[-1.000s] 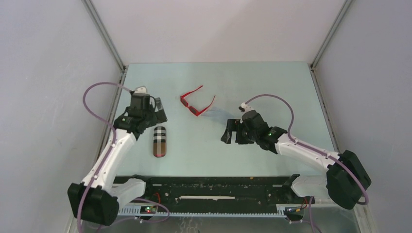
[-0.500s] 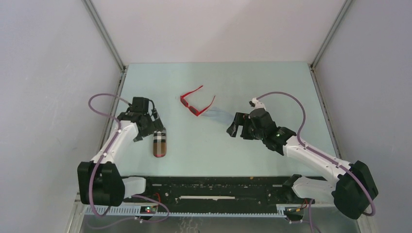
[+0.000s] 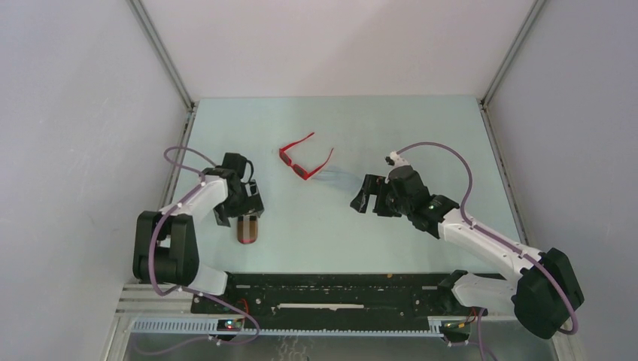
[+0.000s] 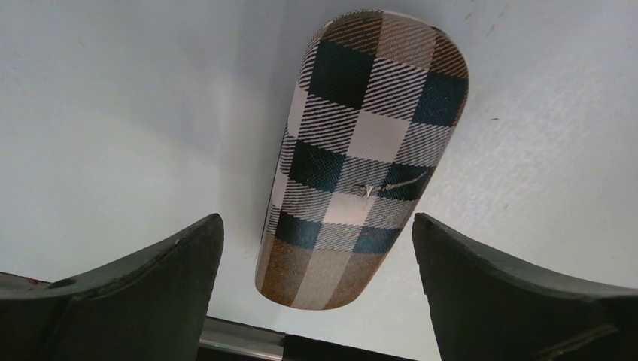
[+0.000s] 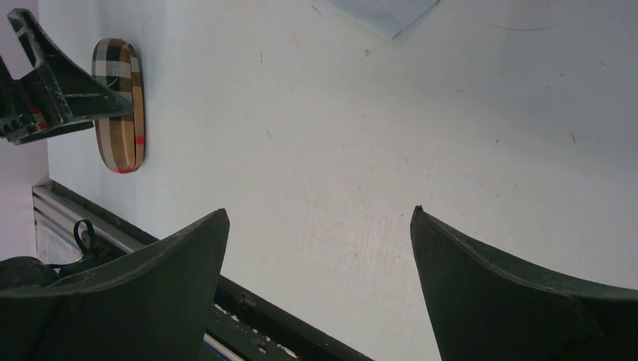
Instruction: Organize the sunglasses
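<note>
The red sunglasses [image 3: 303,160] lie unfolded on the table, mid-back, in the top view only. The brown plaid case [image 3: 247,228] lies closed at the left; it also shows in the left wrist view [image 4: 366,150] and the right wrist view [image 5: 120,113]. My left gripper [image 3: 238,208] is open and hovers over the case's far end, its fingers either side of it, not touching. My right gripper [image 3: 365,197] is open and empty, right of the sunglasses, above bare table.
A pale blue cloth [image 3: 340,178] lies just right of the sunglasses; its corner shows in the right wrist view [image 5: 385,15]. The black rail [image 3: 331,289] runs along the near edge. Grey walls stand on both sides.
My left arm has swung in and down, from beside the case's far end to right over it. My right gripper moved slightly up and to the right, then held still.
</note>
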Controlling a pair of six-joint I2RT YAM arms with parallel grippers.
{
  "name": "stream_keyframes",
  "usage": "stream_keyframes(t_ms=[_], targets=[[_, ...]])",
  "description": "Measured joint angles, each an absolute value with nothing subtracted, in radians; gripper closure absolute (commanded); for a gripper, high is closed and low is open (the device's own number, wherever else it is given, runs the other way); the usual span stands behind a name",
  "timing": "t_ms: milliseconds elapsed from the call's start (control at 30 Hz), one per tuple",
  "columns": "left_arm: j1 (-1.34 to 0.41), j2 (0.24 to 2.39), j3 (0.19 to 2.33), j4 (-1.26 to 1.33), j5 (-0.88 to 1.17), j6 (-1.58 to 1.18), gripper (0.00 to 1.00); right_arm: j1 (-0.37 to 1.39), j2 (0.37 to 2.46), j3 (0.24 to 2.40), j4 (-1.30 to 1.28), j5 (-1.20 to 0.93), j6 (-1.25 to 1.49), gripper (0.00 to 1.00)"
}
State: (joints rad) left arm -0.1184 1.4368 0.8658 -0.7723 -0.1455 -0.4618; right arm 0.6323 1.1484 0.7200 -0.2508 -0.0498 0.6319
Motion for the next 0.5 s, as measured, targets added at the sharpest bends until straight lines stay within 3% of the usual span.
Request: stream_keyframes(t_ms=[133, 333, 500], targets=[[-0.119, 1.485, 0.866, -0.772, -0.125, -0.464, 0.11, 0.631, 1.146, 0.720, -0.253, -0.055, 0.629, 0.00], [-0.136, 1.507, 0.866, -0.759, -0.101, -0.489, 0.34, 0.631, 1.121, 0.720, -0.273, -0.052, 0.626, 0.00], [-0.220, 1.526, 0.883, -0.746, -0.104, -0.512, 0.38, 0.631, 1.099, 0.719, -0.282, -0.035, 0.626, 0.00]])
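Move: The glasses case lies right under the left hand between its open fingers, pointing away from the base, its middle about 3 cm ahead, 1 cm to the right and 3 cm below. The red sunglasses lie roughly 17 cm ahead and 18 cm to the right of this hand, and the pale blue cloth some 10 cm ahead and 28 cm right, both about 4 cm lower. From the right hand the case is about 34 cm left, 2 cm ahead and 11 cm below. Down first, by some 1.5 cm, the left hand settles over the glasses case while its wide-open fingers start closing; then it travels right about 3.5 cm, slow at first and quicker towards the end. The fingers close to about two thirds open and pinch the case by its long sides, a little nearer the base than its middle, and drag it along the table. ##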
